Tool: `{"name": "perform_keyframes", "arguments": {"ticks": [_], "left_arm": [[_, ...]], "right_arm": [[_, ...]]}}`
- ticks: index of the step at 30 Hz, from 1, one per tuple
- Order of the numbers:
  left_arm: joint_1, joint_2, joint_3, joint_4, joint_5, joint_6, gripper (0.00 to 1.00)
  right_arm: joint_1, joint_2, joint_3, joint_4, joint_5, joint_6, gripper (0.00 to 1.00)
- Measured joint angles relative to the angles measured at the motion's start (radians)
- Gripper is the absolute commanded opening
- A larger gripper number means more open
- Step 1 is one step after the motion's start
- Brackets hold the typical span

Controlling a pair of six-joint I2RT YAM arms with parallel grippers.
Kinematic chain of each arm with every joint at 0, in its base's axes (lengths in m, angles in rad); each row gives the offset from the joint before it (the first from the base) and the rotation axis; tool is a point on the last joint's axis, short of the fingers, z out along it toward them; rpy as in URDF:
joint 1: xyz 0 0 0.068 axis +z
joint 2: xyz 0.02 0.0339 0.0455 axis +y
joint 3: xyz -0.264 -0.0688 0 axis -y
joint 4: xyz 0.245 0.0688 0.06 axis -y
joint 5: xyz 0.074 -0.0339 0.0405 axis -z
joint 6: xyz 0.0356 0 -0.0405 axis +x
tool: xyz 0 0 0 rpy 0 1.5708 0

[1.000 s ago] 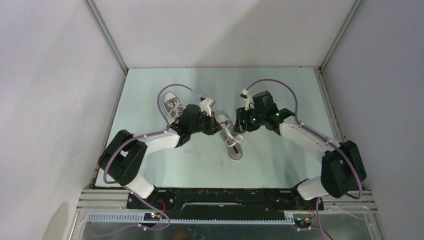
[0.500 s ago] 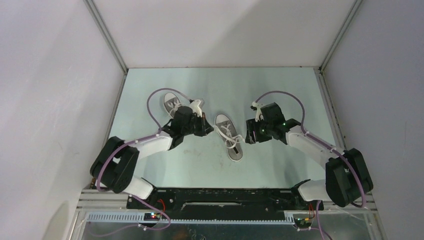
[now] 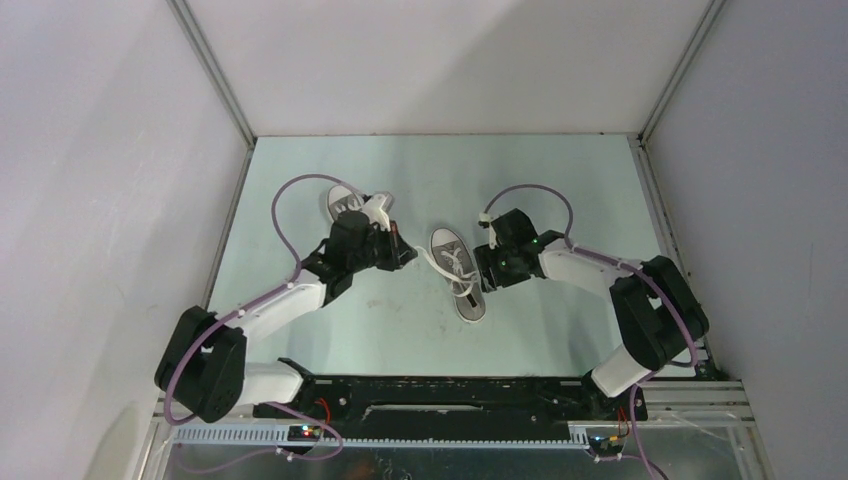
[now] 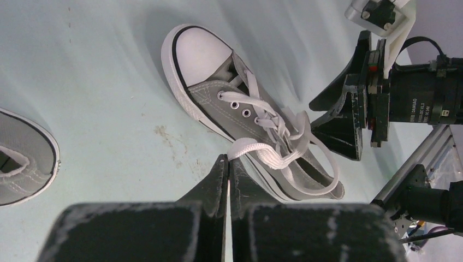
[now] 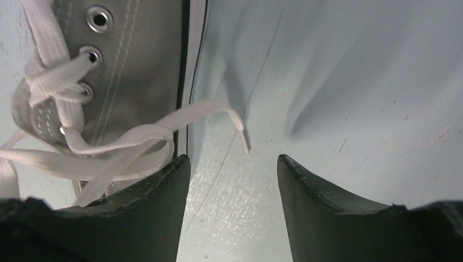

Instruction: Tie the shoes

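One grey shoe (image 3: 457,272) with a white toe cap lies mid-table, toe pointing away, its white laces loose. My left gripper (image 3: 407,256) sits just left of it, shut on a white lace (image 4: 256,150) that curves slackly from the fingertips (image 4: 221,164) to the shoe (image 4: 229,95). My right gripper (image 3: 484,270) is low at the shoe's right side. It is open with only bare table between its fingers (image 5: 306,185). A free lace end (image 5: 218,109) lies just ahead of them, beside the shoe (image 5: 131,60). The second shoe (image 3: 343,203) lies further left, partly hidden by my left arm.
The pale green table (image 3: 400,320) is boxed in by white walls at the left, back and right. The second shoe's heel (image 4: 22,158) shows at the left edge of the left wrist view. The arm bases and a black rail (image 3: 440,395) run along the near edge.
My left gripper has drawn back to the left with the lace, away from the shoe. My right gripper has dropped beside the shoe's right side and its jaws have opened wider.
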Motion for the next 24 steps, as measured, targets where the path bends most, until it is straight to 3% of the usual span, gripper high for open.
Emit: {"name": "perform_keyframes", "arguments": {"ticks": [3,8,11,12,13,22,23,24], "left_arm": [[0.000,-0.001,0.000,-0.025,0.000,0.000,0.00],[0.002,-0.033,0.000,-0.064,-0.003,0.000,0.00],[0.003,-0.070,0.000,-0.089,-0.004,0.000,0.00],[0.004,-0.080,0.000,-0.095,-0.005,0.000,0.00],[0.004,-0.096,0.000,-0.103,-0.009,0.000,0.00],[0.005,-0.181,0.000,-0.182,-0.020,0.000,0.00],[0.005,-0.187,0.000,-0.188,-0.020,0.000,0.00],[0.005,-0.195,0.000,-0.195,-0.021,0.000,0.00]], "right_arm": [[0.027,0.032,0.029,0.010,0.043,-0.002,0.60],[0.053,0.109,0.074,0.033,0.109,-0.011,0.41],[0.058,0.133,0.085,0.047,0.119,-0.022,0.18],[0.059,0.135,0.085,0.049,0.120,-0.025,0.05],[0.059,0.136,0.085,0.051,0.118,-0.029,0.00],[0.045,0.041,0.081,-0.001,0.170,-0.020,0.00],[0.037,0.006,0.080,-0.005,0.170,-0.020,0.05],[0.027,-0.031,0.080,-0.006,0.169,-0.020,0.22]]}}
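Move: The loose lace end aimed at sticks out beyond the nearer shoe's right side, roughly 2 cm ahead of the open right gripper, 1 cm to its left and 1 cm lower; that shoe's middle lies about 6 cm left of this gripper and 1 cm ahead. From the left gripper, which already pinches the other lace, the loose end is some 18 cm right, 2 cm back and 11 cm down; the nearer shoe's middle is 10 cm right, 3 cm back and 9 cm down. Push the open right gripper about 3 cm forward, a little left and down beside the shoe towards the loose lace end, shut the fingers fully there, then lift some 5 cm, drifting slightly forward and right. Meanwhile keep the left gripper's pinch on its lace and ease it back, left and up, about 4 cm in all, away from the shoe. ##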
